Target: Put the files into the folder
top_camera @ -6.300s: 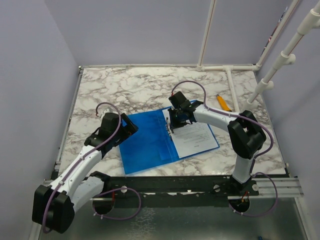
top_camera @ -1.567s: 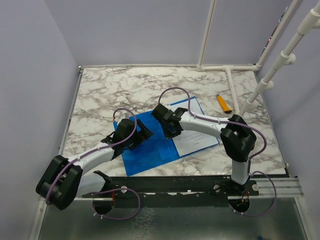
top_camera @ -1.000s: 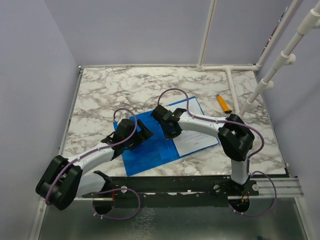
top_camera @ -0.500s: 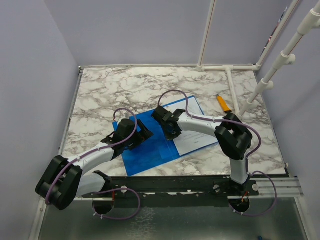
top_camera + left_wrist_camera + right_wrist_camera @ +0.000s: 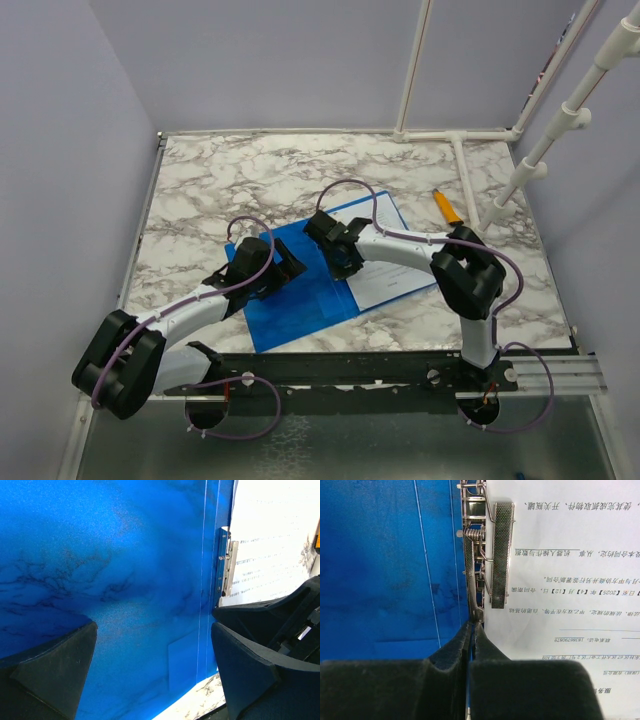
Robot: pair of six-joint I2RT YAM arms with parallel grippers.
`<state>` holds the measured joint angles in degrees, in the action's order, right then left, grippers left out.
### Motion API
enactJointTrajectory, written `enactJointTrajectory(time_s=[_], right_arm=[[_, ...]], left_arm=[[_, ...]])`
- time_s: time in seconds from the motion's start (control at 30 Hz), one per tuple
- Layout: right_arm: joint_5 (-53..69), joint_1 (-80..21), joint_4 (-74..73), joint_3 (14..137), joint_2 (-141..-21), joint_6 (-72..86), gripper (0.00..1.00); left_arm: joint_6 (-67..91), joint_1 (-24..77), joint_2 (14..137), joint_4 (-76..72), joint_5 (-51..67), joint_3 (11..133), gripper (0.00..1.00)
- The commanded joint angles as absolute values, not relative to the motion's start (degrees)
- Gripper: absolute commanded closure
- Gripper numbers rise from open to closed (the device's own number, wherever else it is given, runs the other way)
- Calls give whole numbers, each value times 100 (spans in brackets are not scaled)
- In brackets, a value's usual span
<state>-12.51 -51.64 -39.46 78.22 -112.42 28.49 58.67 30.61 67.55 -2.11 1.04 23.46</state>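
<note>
The blue folder lies open on the marble table. The files rest on its right half, and the metal clip lies across their left edge by the spine. My right gripper is shut, its tips touching the lower end of the clip's lever. From above it sits over the spine. My left gripper is open wide just above the bare left cover, with nothing between its fingers. In that view the files show past the spine.
An orange marker lies at the back right of the table. White pipes run along the back edge and up the right side. The table's near edge meets a black rail.
Since the oldest frame my left gripper moved right over the folder's left cover and my right gripper moved left to the spine. In the last second the right elbow shifted slightly.
</note>
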Motion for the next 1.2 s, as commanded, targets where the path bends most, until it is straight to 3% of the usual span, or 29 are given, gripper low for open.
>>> enactJointTrajectory(time_s=[0.0,0.33,0.57,0.73,0.9,1.17], right_arm=[[-903,-5123,-3501,7692,-11281,3000,99],[-1020,-5123,-3568,7897,-10661,3190,98],[-1564,-5121,-3753,8042,-10166,3251,82],[-1774,-5120,-3789,8102,-10058,3237,78],[-1938,-5124,-3766,8193,-10110,3146,68],[-1833,-5064,-3685,8404,-10537,2968,66]], left_arm=[[5725,3085,6915,255,-35,2254,1],[5717,3085,6892,255,-51,2241,1],[5699,3085,6840,255,-37,2274,1],[5667,3076,6786,298,-3,2364,1],[5490,3070,6601,643,-8,2635,1],[4956,2970,6013,1497,-106,3320,1]])
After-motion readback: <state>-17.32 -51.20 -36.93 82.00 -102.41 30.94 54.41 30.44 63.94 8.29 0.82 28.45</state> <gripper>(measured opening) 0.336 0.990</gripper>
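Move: The right hand's shut fingertips are at the near end of the metal clip; the clip's middle lies about 5 cm ahead, 2 cm left and at roughly fingertip height. From that hand the papers' middle is some 6 cm ahead and 9 cm right, and the folder's left cover centres about 12 cm left and 2 cm back, both 1 cm lower. The clip is about 6 cm ahead, 9 cm right and 3 cm below the left hand. Leftward first, by about 2 cm and barely rising, the right hand comes free of the clip's near end, then climbs quickly to some 9 cm up while easing about 4 cm forward. Its fingertips swing outward and to the left by 10 to 15 degrees as the shut fingers part to a third open. Late on, the wide-open left hand lifts about 2 cm above the blue cover. ##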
